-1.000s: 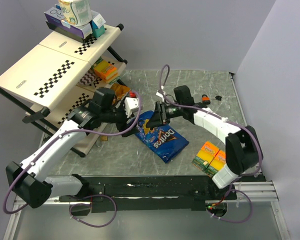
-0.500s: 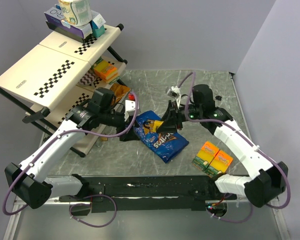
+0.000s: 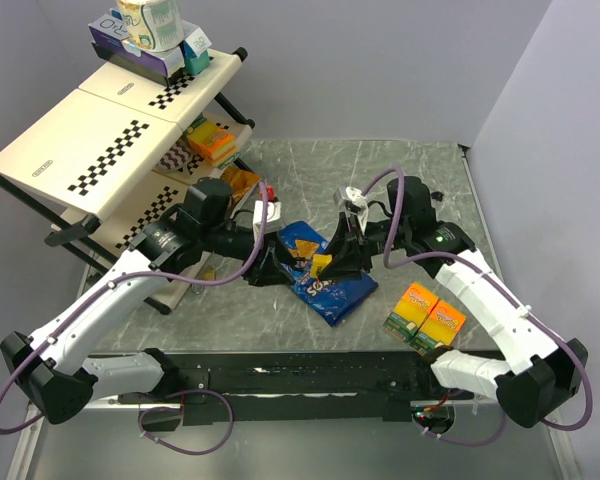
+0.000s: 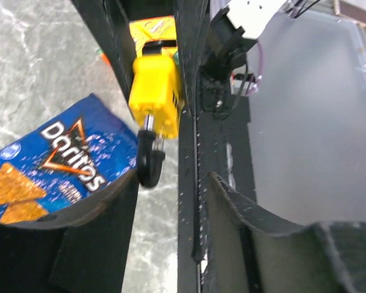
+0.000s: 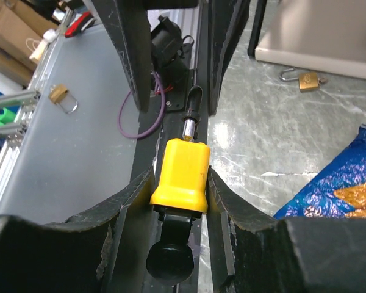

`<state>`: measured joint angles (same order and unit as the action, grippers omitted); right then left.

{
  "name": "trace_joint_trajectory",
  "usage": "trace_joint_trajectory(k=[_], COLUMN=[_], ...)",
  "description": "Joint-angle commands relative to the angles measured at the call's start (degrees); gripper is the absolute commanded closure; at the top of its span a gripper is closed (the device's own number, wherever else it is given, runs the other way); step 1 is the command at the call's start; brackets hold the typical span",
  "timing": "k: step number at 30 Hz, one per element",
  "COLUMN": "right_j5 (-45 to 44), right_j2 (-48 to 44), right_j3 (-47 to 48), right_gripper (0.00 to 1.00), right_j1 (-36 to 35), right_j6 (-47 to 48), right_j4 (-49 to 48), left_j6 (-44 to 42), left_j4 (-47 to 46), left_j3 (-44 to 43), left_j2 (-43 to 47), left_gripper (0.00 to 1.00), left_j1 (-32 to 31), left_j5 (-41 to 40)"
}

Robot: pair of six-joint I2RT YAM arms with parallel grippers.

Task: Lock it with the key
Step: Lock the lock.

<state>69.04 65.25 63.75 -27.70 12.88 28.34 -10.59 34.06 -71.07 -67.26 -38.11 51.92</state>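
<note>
My right gripper (image 5: 180, 176) is shut on a yellow padlock (image 5: 182, 168), held over the chip bag (image 3: 325, 288) in mid-table. A black key head (image 5: 169, 259) sticks out of the lock's near end. The lock's shackle (image 5: 192, 107) points away toward my left gripper (image 4: 171, 204). That gripper is open, and its fingers (image 5: 131, 55) stand either side of the shackle tip. In the left wrist view the padlock (image 4: 155, 91) faces me with its black shackle (image 4: 149, 162) just at my fingertips. From above, the two grippers meet at the padlock (image 3: 322, 264).
A blue Doritos bag (image 4: 55, 165) lies under the grippers. Two orange boxes (image 3: 427, 315) sit at the front right. A tiered rack (image 3: 110, 130) with boxes stands at the left. A brass padlock (image 5: 306, 79) lies on the table near the rack.
My right gripper has moved up with the padlock. My left gripper has moved to the right. Both now meet over the chip bag.
</note>
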Motion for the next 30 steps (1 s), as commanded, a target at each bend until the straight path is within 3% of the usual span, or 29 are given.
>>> trace_joint_trajectory(k=[1,7,26,29,30], right_j5=[2.6,1.63,0.75,0.4,0.31], right_j2=[-3.55,-5.4,-5.49,-5.58,-5.66], right_j3=[1.73,0.59,0.33,0.15,-0.02], right_gripper=[1.0,1.0,1.0,1.0,1.0], right_j1=[-1.65,-2.35,-3.67,-3.94,-3.94], right_j6=[3.46,3.2,5.13,5.4,5.31], right_j4=[-1.7,-3.03,-2.67,-2.67,-2.76], left_j6=[3.56,0.67,2.41,5.05,5.49], left_j4=[-4.62,-2.78,-4.0,-5.67,-5.68], left_j3=[0.14,-0.48,0.23,0.76,0.58], left_j2=[0.82,0.47,1.52,1.52,1.61], left_gripper=[0.52,0.7,0.73,0.84,0.95], left_j1=[-1.35,-3.37,-5.57,-5.49,-5.57], left_j5=[-0.59,-0.16,-1.38,-0.95,-1.03])
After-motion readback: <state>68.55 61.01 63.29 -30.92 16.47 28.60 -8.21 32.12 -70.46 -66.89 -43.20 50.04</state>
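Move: The key's black head, sticking out of the yellow lock, is about 2 cm right of the left hand, 1 cm ahead and 1 cm lower; the lock body is some 7 cm right, 1 cm ahead and 1 cm lower. The Doritos bag is roughly 10 cm ahead, 6 cm right and 25 cm below. The right hand already holds the lock; the key head is about 7 cm to its left, 1 cm back and 1 cm lower. The left fingers close around the key's black head from about half open to nearly shut, while that hand eases about 2 cm back and a little right, towards the lock. The right hand keeps its grip on the lock and brings it some 2.5 cm back and slightly up, its front side rolling up 5 to 10 degrees. ##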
